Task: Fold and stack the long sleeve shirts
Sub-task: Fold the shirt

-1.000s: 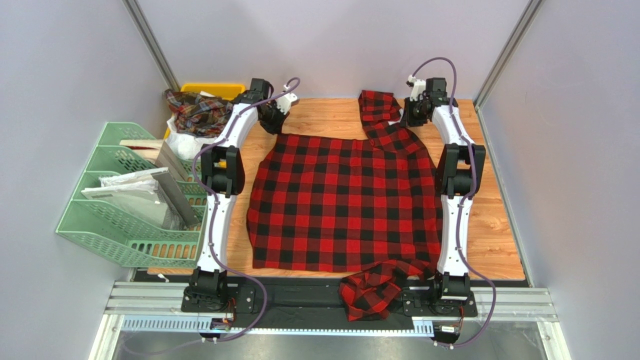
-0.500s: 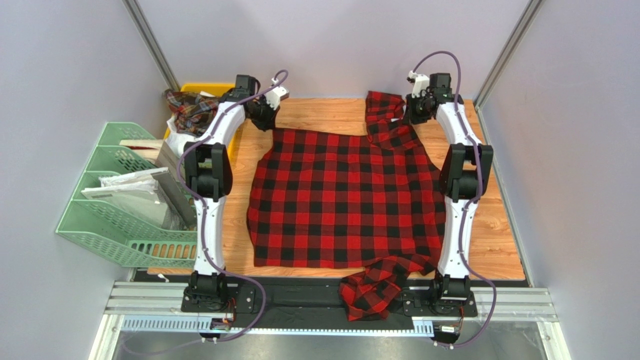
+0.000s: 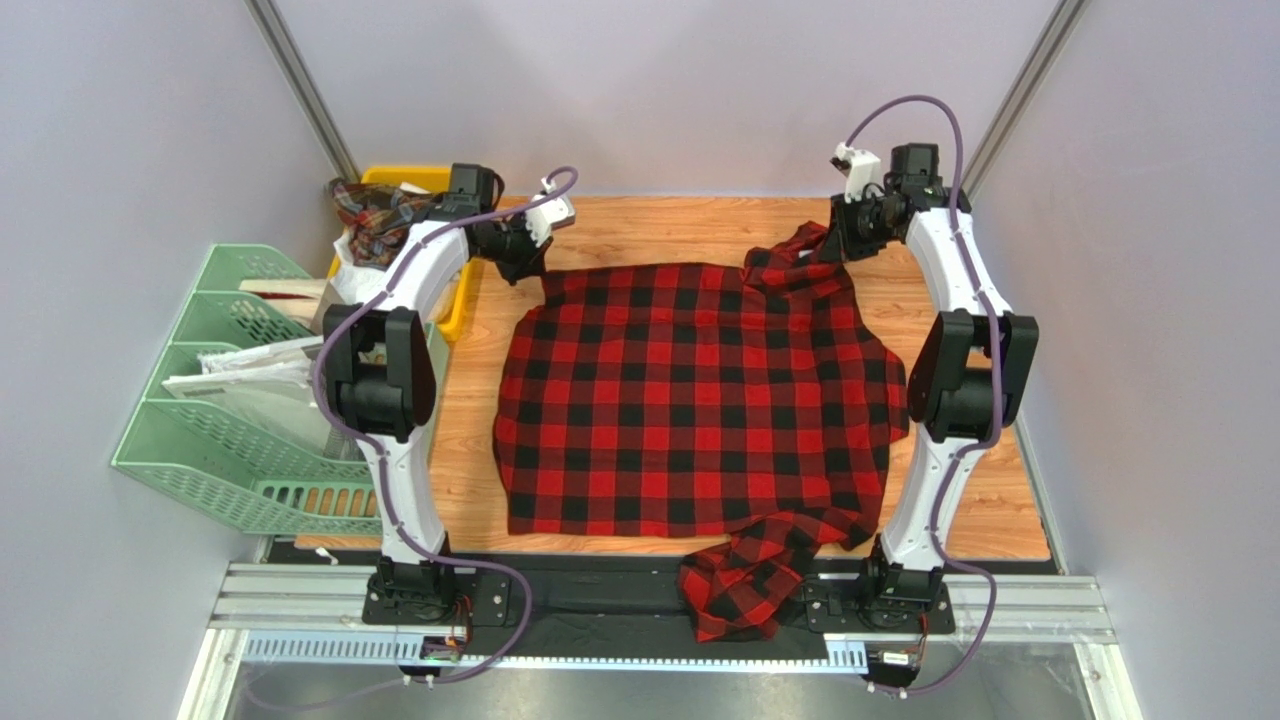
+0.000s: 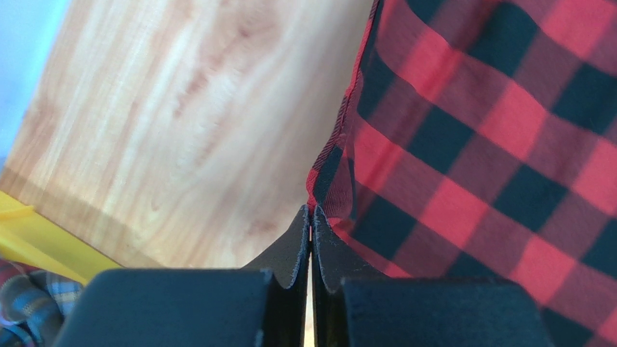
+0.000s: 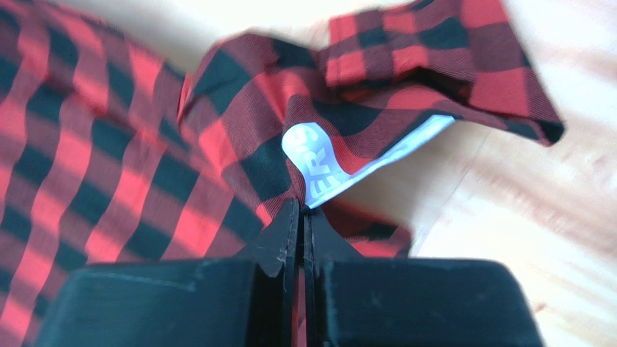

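Note:
A red-and-black check long sleeve shirt point(image 3: 691, 398) lies spread flat on the wooden table point(image 3: 646, 225). One sleeve point(image 3: 744, 578) hangs crumpled over the near edge. My left gripper point(image 3: 529, 258) is shut on the shirt's far left corner, where its tips point(image 4: 311, 211) pinch the hem of the cloth point(image 4: 478, 130). At the far right my right gripper point(image 3: 831, 252) is shut on bunched cloth. Its tips point(image 5: 304, 206) clamp the fabric point(image 5: 108, 166) just below a white label point(image 5: 319, 163).
A yellow bin point(image 3: 406, 176) at the far left holds another plaid shirt point(image 3: 379, 222) in darker colours. Left of the table stands a green tray rack point(image 3: 226, 465) with papers. Grey walls close in the sides and back, and a metal rail point(image 3: 661, 615) runs along the near edge.
Both arms have swung their elbows outward while keeping their grips. The cloth that lay stretched toward the far right has been lifted by my right gripper.

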You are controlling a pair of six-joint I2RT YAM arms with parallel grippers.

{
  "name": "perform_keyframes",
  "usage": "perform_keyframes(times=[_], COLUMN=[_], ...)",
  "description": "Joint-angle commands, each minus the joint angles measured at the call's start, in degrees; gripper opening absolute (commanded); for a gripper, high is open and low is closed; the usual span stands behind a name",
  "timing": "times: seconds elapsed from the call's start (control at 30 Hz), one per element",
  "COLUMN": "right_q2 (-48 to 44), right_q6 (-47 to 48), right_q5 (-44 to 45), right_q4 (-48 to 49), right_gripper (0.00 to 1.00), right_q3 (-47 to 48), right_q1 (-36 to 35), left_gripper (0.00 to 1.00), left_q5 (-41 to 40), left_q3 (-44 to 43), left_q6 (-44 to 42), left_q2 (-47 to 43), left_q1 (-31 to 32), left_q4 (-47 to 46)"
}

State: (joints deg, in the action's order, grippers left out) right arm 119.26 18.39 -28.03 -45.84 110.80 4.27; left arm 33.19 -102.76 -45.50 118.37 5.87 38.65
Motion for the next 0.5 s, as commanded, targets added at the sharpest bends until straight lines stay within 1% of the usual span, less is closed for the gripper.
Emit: perform_keyframes(times=[0.0, 0.1, 0.3, 0.47], right_q2=[-6.93, -9.75, -14.14, -16.95], right_q6=[4.28, 7.0, 11.22, 14.12], right_q5=[-2.73, -2.38, -1.5, -0.1], right_q4=[-4.34, -5.83, -9.0, -9.61], right_gripper=[0.0, 0.0, 0.0, 0.0], right_q3=[-4.71, -8.23, -14.55, -21.32], right_q1=[0.03, 0.03, 0.03, 0.03], left_gripper=[0.0, 0.0, 0.0, 0.0], left_q5=[2.93, 2.58, 3.37, 2.94], left_q3=[5.79, 9.32, 13.45, 15.83], left_q6=[-8.02, -10.4, -14.08, -19.27], left_q2=[-8.31, -10.51, -13.77, -13.95], left_q1=[-0.42, -0.42, -0.51, -0.42], left_q4=[0.1, 1.07, 3.62, 9.5])
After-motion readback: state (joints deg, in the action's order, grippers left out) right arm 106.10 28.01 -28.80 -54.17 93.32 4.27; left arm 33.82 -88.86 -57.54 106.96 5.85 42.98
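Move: Both hands already hold the shirt's far edge up, near its two ends, and its near edge is where they are taking it. The near left corner lies about 38 cm straight back from the left hand and 11 cm below; the yellow bin is some 18 cm to that hand's left and 10 cm ahead. The near right corner lies about 39 cm straight back from the right hand and 13 cm below; the bunched near sleeve is about 45 cm back and 18 cm left of the right hand, the far sleeve roughly 9 cm ahead and 7 cm left. Both arms carry the pinched far edge straight back over the shirt's body towards its near edge, nearly level, the right hand leading with some 10 cm and a slight sink while the left makes about 6.5 cm. Both grippers stay shut on the cloth, the right beside the white label, and the hands turn about 10 degrees in opposite senses, left clockwise and right counter-clockwise, the right also tipping down a little. ##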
